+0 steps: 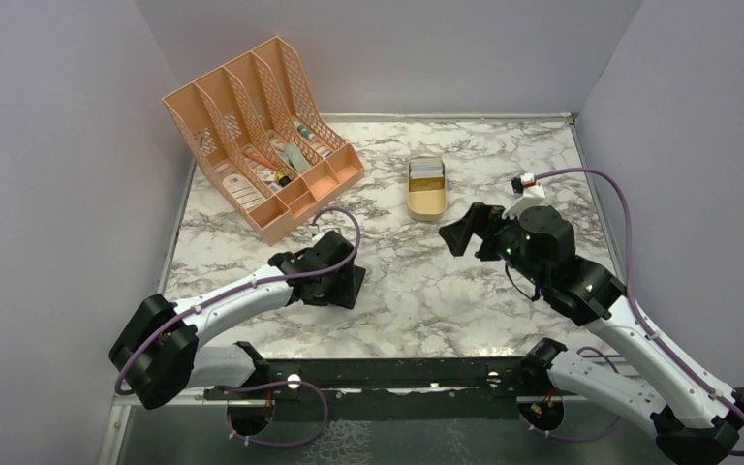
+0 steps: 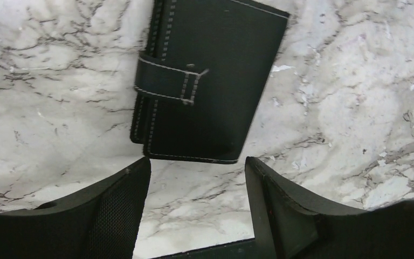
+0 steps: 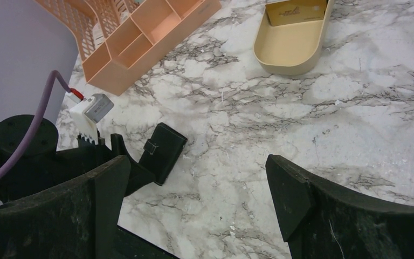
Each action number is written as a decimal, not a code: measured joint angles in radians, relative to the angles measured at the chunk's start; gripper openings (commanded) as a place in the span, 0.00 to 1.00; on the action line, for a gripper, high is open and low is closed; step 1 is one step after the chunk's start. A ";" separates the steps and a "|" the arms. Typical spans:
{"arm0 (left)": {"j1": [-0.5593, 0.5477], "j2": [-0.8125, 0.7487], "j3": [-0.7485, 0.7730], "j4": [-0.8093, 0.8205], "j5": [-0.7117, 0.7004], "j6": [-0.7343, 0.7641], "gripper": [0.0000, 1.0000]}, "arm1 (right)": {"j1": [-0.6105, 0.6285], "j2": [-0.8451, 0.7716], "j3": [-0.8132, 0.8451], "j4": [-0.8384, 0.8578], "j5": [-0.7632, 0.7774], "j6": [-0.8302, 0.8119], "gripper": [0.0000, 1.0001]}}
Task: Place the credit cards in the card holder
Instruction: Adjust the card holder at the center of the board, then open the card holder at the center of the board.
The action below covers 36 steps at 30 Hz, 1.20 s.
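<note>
The card holder (image 2: 210, 81) is a black stitched case, folded shut with its tab across, lying flat on the marble; it also shows in the top view (image 1: 351, 289) and the right wrist view (image 3: 164, 150). My left gripper (image 2: 197, 168) is open and empty, low over the table, with the holder's near edge just beyond its fingertips (image 1: 322, 281). The credit cards (image 1: 426, 171) stand as a stack in the far end of a gold oval tin (image 1: 427, 201); a tan card face (image 3: 294, 11) shows there. My right gripper (image 1: 460, 235) is open and empty in the air, near the tin (image 3: 197, 167).
A peach desk organiser (image 1: 262, 136) with pens and papers stands at the back left and shows in the right wrist view (image 3: 140, 43). The gold tin (image 3: 291, 48) sits mid-table at the back. Grey walls close three sides. The left arm (image 3: 21, 156) lies left of the holder.
</note>
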<state>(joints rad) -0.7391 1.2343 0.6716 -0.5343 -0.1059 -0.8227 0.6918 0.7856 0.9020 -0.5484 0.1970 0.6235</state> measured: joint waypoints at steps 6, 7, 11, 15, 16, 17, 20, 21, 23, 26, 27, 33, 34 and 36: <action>-0.116 0.088 0.132 -0.058 -0.109 0.009 0.63 | 0.000 -0.008 0.000 -0.002 0.000 0.000 1.00; -0.137 0.118 0.168 -0.073 -0.137 0.011 0.63 | 0.000 -0.010 0.000 -0.002 0.000 0.000 1.00; -0.202 0.226 0.274 -0.108 -0.221 0.027 0.61 | 0.000 -0.021 -0.005 -0.003 0.000 0.000 1.00; -0.230 0.323 0.332 -0.131 -0.285 0.056 0.57 | 0.000 -0.028 -0.008 -0.005 0.000 0.000 1.00; -0.230 0.323 0.332 -0.131 -0.285 0.056 0.57 | 0.000 -0.031 -0.009 -0.005 0.000 0.000 1.00; -0.235 0.362 0.344 -0.137 -0.293 0.060 0.56 | 0.000 -0.033 -0.010 -0.006 0.000 0.000 1.00; -0.241 0.418 0.363 -0.150 -0.329 0.073 0.55 | 0.000 -0.043 -0.014 -0.005 0.002 -0.001 1.00; -0.244 0.434 0.365 -0.150 -0.337 0.075 0.54 | 0.000 -0.047 -0.015 -0.005 0.005 -0.001 1.00; -0.249 0.459 0.366 -0.154 -0.352 0.077 0.53 | 0.000 -0.053 -0.019 -0.005 0.011 -0.002 1.00; -0.258 0.491 0.377 -0.159 -0.386 0.081 0.42 | 0.000 -0.055 -0.021 -0.005 0.018 -0.007 1.00; -0.260 0.498 0.381 -0.160 -0.397 0.081 0.36 | 0.000 -0.055 -0.021 -0.006 0.020 -0.009 1.00; -0.282 0.518 0.388 -0.152 -0.439 0.092 0.04 | 0.000 -0.053 -0.021 -0.006 0.025 -0.016 1.00; -0.285 0.518 0.389 -0.152 -0.442 0.092 0.01 | 0.000 -0.053 -0.022 -0.005 0.025 -0.016 1.00; -0.289 0.515 0.394 -0.158 -0.445 0.094 0.00 | 0.000 -0.053 -0.026 -0.005 0.025 -0.018 1.00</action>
<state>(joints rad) -1.0283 1.7493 1.0653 -0.6922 -0.5510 -0.7288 0.6918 0.7322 0.8761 -0.5533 0.2222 0.6060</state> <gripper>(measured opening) 0.057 0.995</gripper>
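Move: The card holder lies just ahead of my left hand, its middle about 6 cm forward, 2 cm to the right and 3 cm below my fingertips. The tan box stands some 31 cm ahead and 22 cm to the right of that hand; the orange rack's middle is roughly 32 cm ahead and 17 cm to its left. From my idle right hand the card holder lies about 24 cm left, 2 cm ahead and 24 cm down. I lift my left hand a couple of centimetres while carrying it about 5 cm right and some 3 cm forward, then sink about 4 cm to the card holder's right edge. As I go I roll the wrist some 30 degrees, left side up, with a slight clockwise turn; once down, I close the fingers nearly shut, pinching the near half of that edge. ##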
